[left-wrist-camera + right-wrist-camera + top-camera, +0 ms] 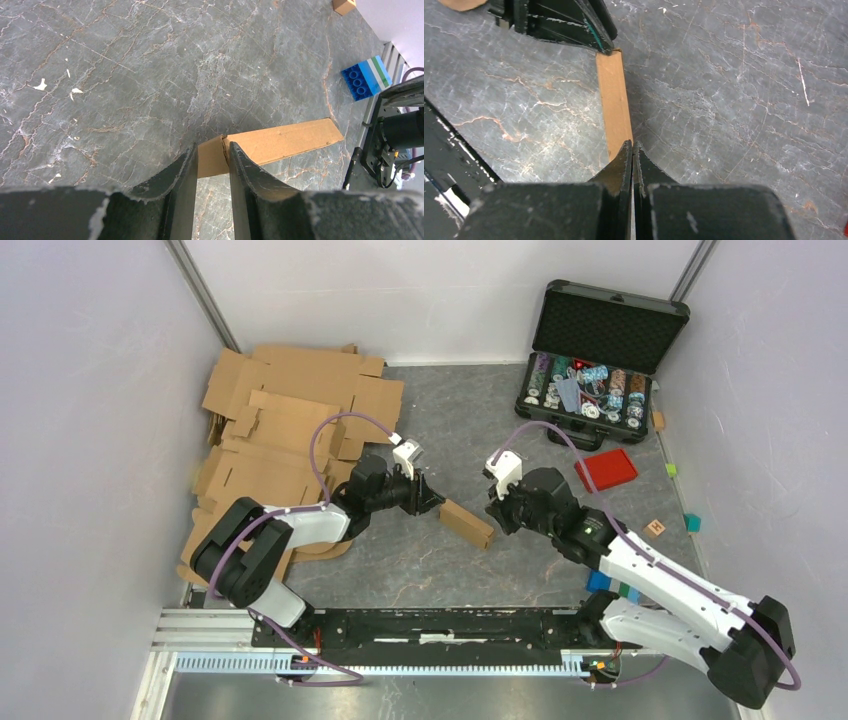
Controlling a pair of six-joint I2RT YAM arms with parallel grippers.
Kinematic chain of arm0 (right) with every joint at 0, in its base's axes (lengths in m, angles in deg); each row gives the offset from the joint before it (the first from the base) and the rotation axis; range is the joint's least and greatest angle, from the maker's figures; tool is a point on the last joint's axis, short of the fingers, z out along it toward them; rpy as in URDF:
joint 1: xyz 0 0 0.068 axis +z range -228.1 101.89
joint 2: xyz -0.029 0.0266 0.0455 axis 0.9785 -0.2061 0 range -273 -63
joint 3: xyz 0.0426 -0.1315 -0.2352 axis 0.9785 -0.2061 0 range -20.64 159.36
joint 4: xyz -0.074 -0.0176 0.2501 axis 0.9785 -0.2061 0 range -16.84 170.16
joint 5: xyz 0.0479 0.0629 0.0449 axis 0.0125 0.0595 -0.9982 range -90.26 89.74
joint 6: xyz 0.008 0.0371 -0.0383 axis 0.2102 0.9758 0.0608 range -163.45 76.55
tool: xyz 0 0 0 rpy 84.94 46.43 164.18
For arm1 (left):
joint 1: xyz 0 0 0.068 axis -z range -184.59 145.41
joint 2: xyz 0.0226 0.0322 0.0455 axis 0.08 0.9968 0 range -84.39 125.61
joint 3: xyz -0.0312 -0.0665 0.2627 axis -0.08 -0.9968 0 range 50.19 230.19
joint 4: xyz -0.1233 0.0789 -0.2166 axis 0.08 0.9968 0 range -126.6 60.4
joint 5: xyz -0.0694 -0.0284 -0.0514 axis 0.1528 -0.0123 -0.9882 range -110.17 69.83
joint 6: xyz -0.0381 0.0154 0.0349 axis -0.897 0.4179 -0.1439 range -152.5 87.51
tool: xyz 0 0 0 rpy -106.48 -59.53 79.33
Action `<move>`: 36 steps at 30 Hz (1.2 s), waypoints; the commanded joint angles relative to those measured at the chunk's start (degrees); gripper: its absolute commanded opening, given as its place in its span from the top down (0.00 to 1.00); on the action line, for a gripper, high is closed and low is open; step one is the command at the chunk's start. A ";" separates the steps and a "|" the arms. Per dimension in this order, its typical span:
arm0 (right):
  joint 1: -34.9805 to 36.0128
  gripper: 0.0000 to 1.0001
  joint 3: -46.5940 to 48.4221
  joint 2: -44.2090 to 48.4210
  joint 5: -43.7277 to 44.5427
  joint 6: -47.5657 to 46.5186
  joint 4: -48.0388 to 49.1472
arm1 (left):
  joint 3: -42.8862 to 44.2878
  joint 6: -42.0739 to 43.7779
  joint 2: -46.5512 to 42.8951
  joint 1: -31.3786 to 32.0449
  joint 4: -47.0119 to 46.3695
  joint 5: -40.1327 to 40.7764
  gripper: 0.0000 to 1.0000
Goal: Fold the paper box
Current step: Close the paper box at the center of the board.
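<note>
The paper box is a narrow brown cardboard piece lying in mid-table between the two arms. My left gripper is part open at its left end. In the left wrist view the cardboard end shows between the two parted fingers of the left gripper, and the rest of the box runs off to the right. My right gripper is shut with nothing visible between its fingers. In the right wrist view the right gripper has its tips above the near end of the box, whose far end meets the left gripper.
A pile of larger cardboard sheets fills the left back. An open black case with chips stands at the back right, a red lid in front of it. A blue brick and small blocks lie by the right arm.
</note>
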 commanded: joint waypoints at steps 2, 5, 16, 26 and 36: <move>-0.11 1.00 -3.34 1.28 -2.99 -0.17 -0.13 | -1.30 2.26 1.65 0.55 10.01 3.15 0.65; -0.11 1.00 -7.72 0.01 -4.01 0.07 0.43 | -1.18 2.34 1.71 0.53 10.17 3.06 0.65; -0.13 1.00 -0.14 -0.32 -2.96 -1.56 -2.49 | -0.90 2.53 1.63 0.56 10.66 3.15 0.65; -0.11 1.00 -5.82 -1.80 -5.93 -1.32 -0.06 | -0.87 2.76 1.39 0.53 10.99 3.15 0.65; -0.11 1.00 -6.87 -4.73 -4.22 -2.32 1.05 | 3.35 1.75 -3.37 0.53 14.38 2.46 0.61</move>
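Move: The paper box lies slantwise between the hands. Its middle is about 2 cm ahead of the right hand's shut fingertips, 4 cm to their left and 8 cm below. The red tray is some 14 cm ahead and 25 cm to the right of that hand; the blue bricks sit about 10 cm back and 26 cm to its right, both roughly 10 cm down. From the left fingertips, at its far-left end, the box's middle is about 4 cm back, 5 cm right and 2 cm lower. The box's near-right end gets pressed from above by the right hand's closed fingertips: they dip about 5.5 cm and some 2.5 cm back, stay low briefly, lift about 4.5 cm, then come down again and stay on that end, fingers tipping a little steeper. The left hand holds still, fingertips kept against the far-left end. ##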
